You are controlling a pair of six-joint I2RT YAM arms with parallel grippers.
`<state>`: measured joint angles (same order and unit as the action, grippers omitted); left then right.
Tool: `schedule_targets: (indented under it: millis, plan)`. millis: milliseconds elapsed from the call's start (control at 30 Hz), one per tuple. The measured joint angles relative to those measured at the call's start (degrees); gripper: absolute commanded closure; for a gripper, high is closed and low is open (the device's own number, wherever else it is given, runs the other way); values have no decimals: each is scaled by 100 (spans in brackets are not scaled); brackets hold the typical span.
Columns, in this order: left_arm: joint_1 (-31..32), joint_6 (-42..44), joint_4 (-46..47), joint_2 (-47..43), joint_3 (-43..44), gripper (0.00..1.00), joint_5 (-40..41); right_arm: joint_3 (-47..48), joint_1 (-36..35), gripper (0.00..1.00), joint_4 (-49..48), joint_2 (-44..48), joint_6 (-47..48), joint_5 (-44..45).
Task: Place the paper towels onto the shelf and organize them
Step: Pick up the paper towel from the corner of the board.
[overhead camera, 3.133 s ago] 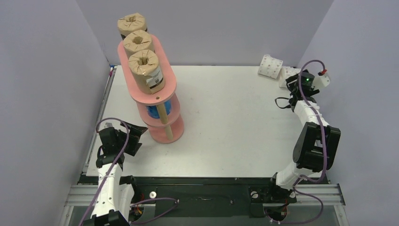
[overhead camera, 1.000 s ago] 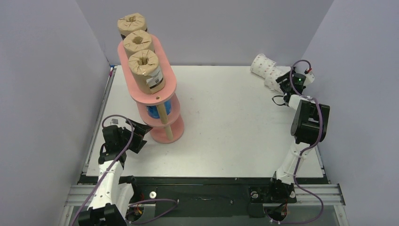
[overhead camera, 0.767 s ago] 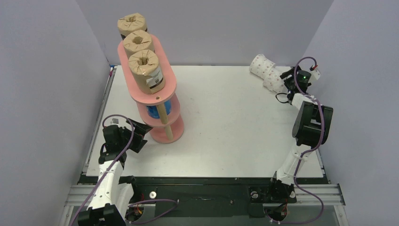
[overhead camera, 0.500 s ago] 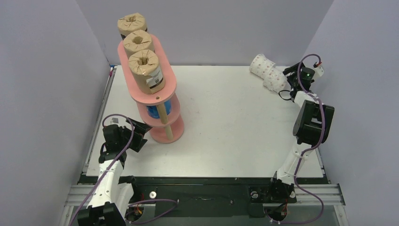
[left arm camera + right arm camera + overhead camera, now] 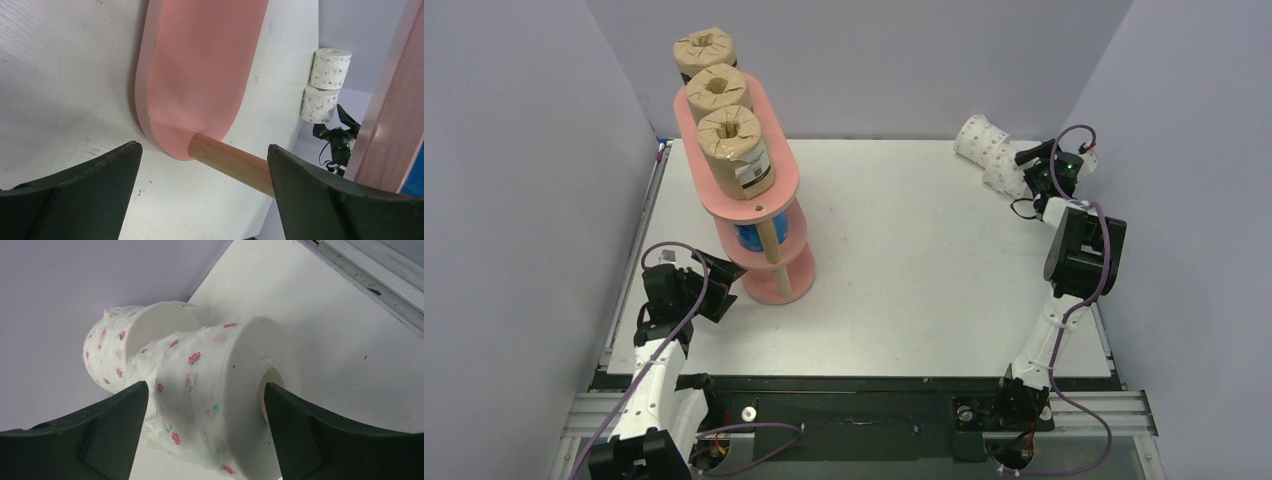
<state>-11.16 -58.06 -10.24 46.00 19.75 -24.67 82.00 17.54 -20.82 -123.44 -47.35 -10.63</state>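
The salmon-pink shelf (image 5: 769, 175) stands at the table's left. Three brown paper towels (image 5: 734, 145) stand in a row on its top board, and a blue one (image 5: 749, 238) shows on the middle board. Two white, pink-dotted rolls (image 5: 977, 135) lie end to end at the far right. My right gripper (image 5: 1030, 172) is open right beside them. In the right wrist view the nearer roll (image 5: 220, 385) lies just ahead of the spread jaws (image 5: 206, 427), ungripped. My left gripper (image 5: 205, 185) is open and low by the shelf's bottom board (image 5: 200, 65) and wooden post (image 5: 230, 162).
The side walls stand close to the table's left and right edges. The white rolls (image 5: 327, 62) lie near the back right corner, against the wall. The table's metal rail (image 5: 370, 275) runs just beyond them.
My right gripper's jaws have spread wider next to the white rolls and its wrist has shifted slightly. Since three seconds ago the two rolls have moved a little leftward. The left arm barely moved.
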Motion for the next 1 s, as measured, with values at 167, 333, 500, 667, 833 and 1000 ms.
schedule_targets:
  millis: [167,333,500,667,833,1000]
  plan:
    - [15,2,2,-2,0,4,-2,-48,7,24,-118,0,-155,-107]
    - [15,0,2,-2,0,4,-2,-181,66,39,-463,-11,-417,-271]
    - [15,-9,2,-2,0,4,-2,-584,162,45,-1021,-11,-772,-431]
    - [20,-24,0,-42,0,3,-4,-909,205,40,-1631,-11,-1130,-627]
    - [20,-24,-22,-203,0,4,-7,-977,232,40,-2142,-17,-1486,-887]
    - [20,-44,-31,-332,-2,3,-7,-1027,236,45,-2481,-22,-1700,-1045]
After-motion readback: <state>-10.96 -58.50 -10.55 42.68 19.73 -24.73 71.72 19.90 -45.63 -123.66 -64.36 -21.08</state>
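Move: The near flowered paper towel roll lies on its side just beyond the right fingertips, its middle some 3 cm ahead of that hand, 5 cm left and 3 cm lower. The second flowered roll touches its far end, about 10 cm ahead of the right hand and 13 cm left. The board's right edge is roughly 8 cm to that hand's right, level with it. From the left hand the near roll is some 35 cm ahead and 58 cm right. At the near roll's open end the right hand works one fingertip at the core hole and the other outside the rim, the fingers closing by about a quarter of their range but staying well open. The hand eases back about 1 cm, then climbs some 3 cm and edges left, while the fingers tip up about 15 degrees and the hand's left side rolls up as much. ##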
